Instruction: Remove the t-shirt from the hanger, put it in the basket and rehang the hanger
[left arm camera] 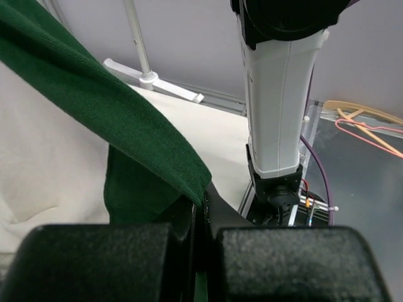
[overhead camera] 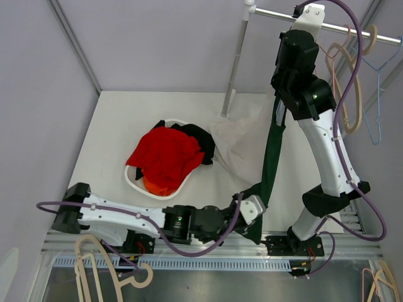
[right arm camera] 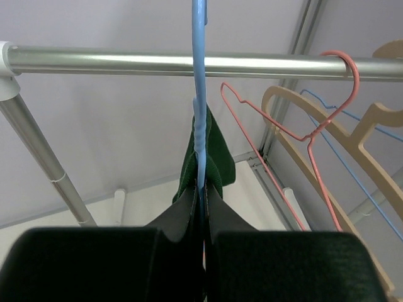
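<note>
A dark green t-shirt (overhead camera: 272,157) hangs stretched from the rail down toward the table's near edge. It sits on a blue hanger (right arm camera: 199,94) hooked over the metal rail (right arm camera: 157,63). My right gripper (right arm camera: 203,192) is shut on the blue hanger's neck just under the rail, with the shirt's collar (right arm camera: 217,157) bunched beyond the fingertips. My left gripper (left arm camera: 203,204) is shut on the shirt's lower hem (left arm camera: 126,126) well above the table's front; it also shows in the top view (overhead camera: 257,211).
A white basket (overhead camera: 135,181) holds red and black clothes (overhead camera: 165,157). A cream cloth (overhead camera: 236,145) lies by the rack pole (overhead camera: 234,63). Pink (right arm camera: 277,119), wooden (right arm camera: 327,151) and blue hangers hang further right on the rail. A wooden hanger (overhead camera: 94,258) lies front left.
</note>
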{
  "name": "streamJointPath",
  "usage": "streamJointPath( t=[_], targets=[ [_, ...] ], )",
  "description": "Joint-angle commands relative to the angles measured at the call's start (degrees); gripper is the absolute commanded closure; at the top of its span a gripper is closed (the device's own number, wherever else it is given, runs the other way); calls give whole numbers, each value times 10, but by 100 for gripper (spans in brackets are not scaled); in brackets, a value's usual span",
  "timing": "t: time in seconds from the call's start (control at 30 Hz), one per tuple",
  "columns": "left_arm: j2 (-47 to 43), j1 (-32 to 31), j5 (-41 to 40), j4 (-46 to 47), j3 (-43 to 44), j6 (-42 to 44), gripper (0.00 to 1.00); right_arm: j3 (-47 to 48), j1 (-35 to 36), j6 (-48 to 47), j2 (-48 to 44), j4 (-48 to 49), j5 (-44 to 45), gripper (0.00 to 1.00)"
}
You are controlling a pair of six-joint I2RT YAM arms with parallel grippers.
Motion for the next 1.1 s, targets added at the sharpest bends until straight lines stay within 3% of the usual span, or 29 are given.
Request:
streamJointPath(
  t=[0.0,0.1,0.23,0.3,0.43,0.53,0.57,0.67,0.7,0.77,0.8,0.87,0.97,1.07],
  targets=[
    [55,14,77,-19,30,-25,99,40,1,28,-14,36,-14,100],
    [69,75,109,-1,37,-39,99,20,34,2,-45,51,8,100],
    [66,73,120,21,10,-31,99,35,38,-38,-63,74,18,100],
    [88,80,104,7,12,-57,99,72,44,-22,-57,29,16,100],
    [123,136,117,-44,47,-99,99,47,80,20,-87,-21,22,100],
    [149,201,135,-127,129,-104,99,-3,117,42,-124,-47,40,100],
    [170,236,137,-170,226,-101,99,-12,130,56,-142,-60,38,100],
    [198,285,153,-265,350,-90,99,-20,143,101,-158,-115,28,100],
    [206,314,158,-278,427,-89,99,-20,147,111,-163,-130,22,100],
    [236,341,176,-327,484,-92,99,-19,157,137,-175,-169,5,100],
    [250,365,181,-348,577,-96,99,-19,158,145,-179,-180,-2,100],
    [310,385,189,-432,649,-106,99,-16,161,166,-188,-218,-15,100],
    [397,421,192,-525,845,-120,99,13,161,195,-193,-279,-56,100],
    [400,455,202,-525,823,-141,99,30,161,206,-199,-311,-94,100]
  ],
)
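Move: The green t-shirt hangs stretched between the hands: its lower end is in the left fingers, its top by the blue hanger in the right fingers, about 37 cm ahead of the left hand, 12 cm to its right and 22 cm higher. From the left hand, the clothes basket lies roughly 28 cm ahead, 34 cm left and 27 cm below. From the right hand, the rail runs some 8 cm ahead and 8 cm above; the pink hanger is about 8 cm ahead, 14 cm right, level. The green t-shirt's gripped end is swung forward by the left hand, about 30 cm in all towards the blue hanger, dipping some 7 cm before climbing steeply as the hand turns counter-clockwise. Meanwhile the right hand, still pinching the hanger, draws it back about 15 cm away from the rail, turning it some 20 degrees counter-clockwise; both grippers stay shut. ##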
